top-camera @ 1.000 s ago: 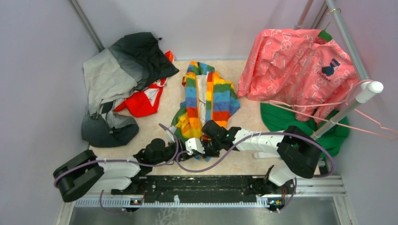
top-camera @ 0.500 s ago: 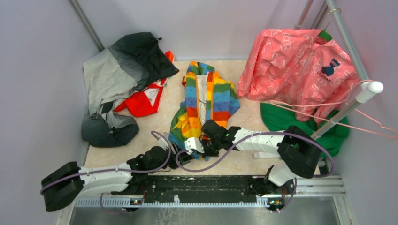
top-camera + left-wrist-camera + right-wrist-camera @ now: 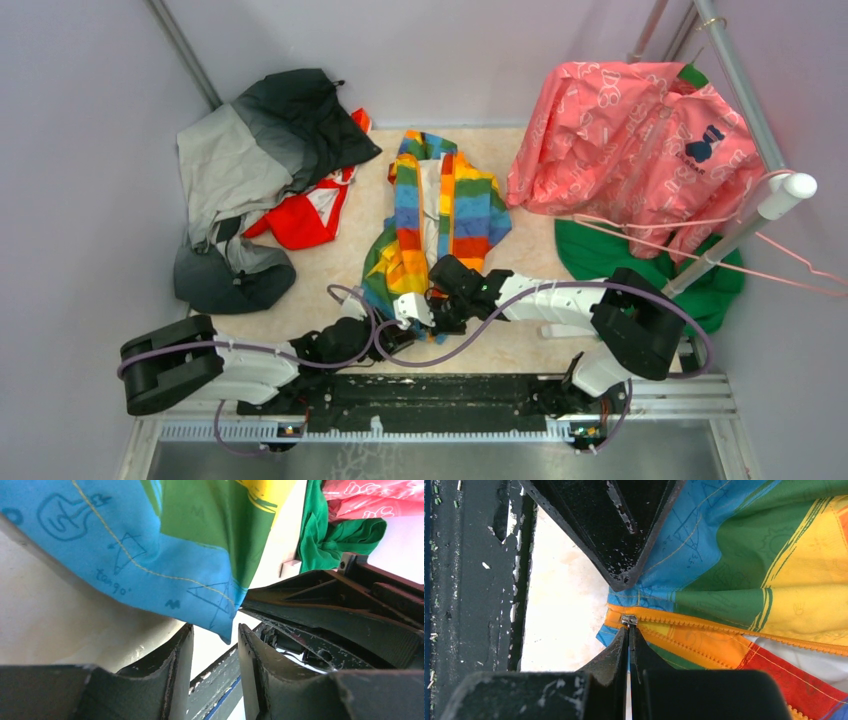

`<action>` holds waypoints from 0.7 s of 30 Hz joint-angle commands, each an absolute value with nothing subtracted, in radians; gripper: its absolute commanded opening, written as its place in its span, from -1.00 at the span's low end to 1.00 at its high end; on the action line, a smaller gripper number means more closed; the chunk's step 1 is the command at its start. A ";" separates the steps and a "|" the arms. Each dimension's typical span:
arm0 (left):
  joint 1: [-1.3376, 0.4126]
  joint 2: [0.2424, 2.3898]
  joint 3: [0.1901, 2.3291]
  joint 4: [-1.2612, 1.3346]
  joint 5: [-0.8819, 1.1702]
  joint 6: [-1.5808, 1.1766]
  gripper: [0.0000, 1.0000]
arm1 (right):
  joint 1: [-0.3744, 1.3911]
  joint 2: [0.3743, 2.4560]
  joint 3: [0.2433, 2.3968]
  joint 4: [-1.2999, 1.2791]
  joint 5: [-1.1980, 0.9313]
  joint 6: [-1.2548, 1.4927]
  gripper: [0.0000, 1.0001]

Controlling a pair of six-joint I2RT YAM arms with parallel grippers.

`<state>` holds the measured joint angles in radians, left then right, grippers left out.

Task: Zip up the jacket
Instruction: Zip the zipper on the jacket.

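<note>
The rainbow-striped jacket [image 3: 440, 215] lies open at the table's middle, its orange zipper [image 3: 734, 630] running up the two front edges from the hem. My right gripper [image 3: 629, 628] is shut at the jacket's near bottom corner, its tips pinched on the small metal zipper pull [image 3: 629, 620]. My left gripper [image 3: 215, 629] stands open just left of it, and the jacket's blue corner [image 3: 200, 595] hangs down to the gap between its fingers, unclamped. In the top view both grippers meet at the hem, the left gripper [image 3: 360, 310] beside the right gripper [image 3: 420, 312].
A grey-and-black jacket [image 3: 255, 150] and a red garment [image 3: 305, 215] lie at the back left. A pink garment [image 3: 630, 140] hangs on the rack [image 3: 745, 90] at the right, over a green cloth [image 3: 620, 260]. The black base rail [image 3: 430, 395] runs along the near edge.
The left arm swung back and then forward again, its gripper staying by the jacket's near corner; its jaws widened, then narrowed. The right gripper held still at the zipper.
</note>
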<state>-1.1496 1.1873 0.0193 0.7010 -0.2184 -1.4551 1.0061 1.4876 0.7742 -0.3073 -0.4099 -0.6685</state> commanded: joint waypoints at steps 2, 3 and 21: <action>-1.155 1.197 0.051 0.743 -0.269 -1.465 -0.15 | 1.020 1.473 0.816 -0.300 -0.437 -0.661 -1.00; -1.155 1.205 0.056 0.750 -0.269 -1.464 -0.15 | 1.021 1.473 0.816 -0.300 -0.436 -0.661 -1.00; -1.157 1.397 0.081 0.914 -0.201 -1.455 -1.00 | 1.020 1.465 0.824 -0.297 -0.374 -0.653 -1.00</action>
<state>-1.1496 1.3773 0.0704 0.8474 -0.2268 -1.4658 1.0061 1.4876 0.7742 -0.3111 -0.4019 -0.6666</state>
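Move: The blue hem corner of the jacket hangs between the left hand's half-open fingertips, its middle about 2 cm to the right, 1 cm ahead and at their height. The zipper slider is some 4 cm to the right and 2 cm ahead of the left hand; the yellow-green sleeve lies about 14 cm ahead and 5 cm left. The right hand already pinches the slider, with the hem corner about 2 cm left and 1 cm back from it. The left fingers close from about half open and pinch the blue hem corner just beside the slider, after the hand has eased roughly 2 cm to the right and 1 cm forward, rising about 1 cm and sinking again, with no real turn of the wrist. The right hand stays put and keeps its shut grip on the zipper slider. ##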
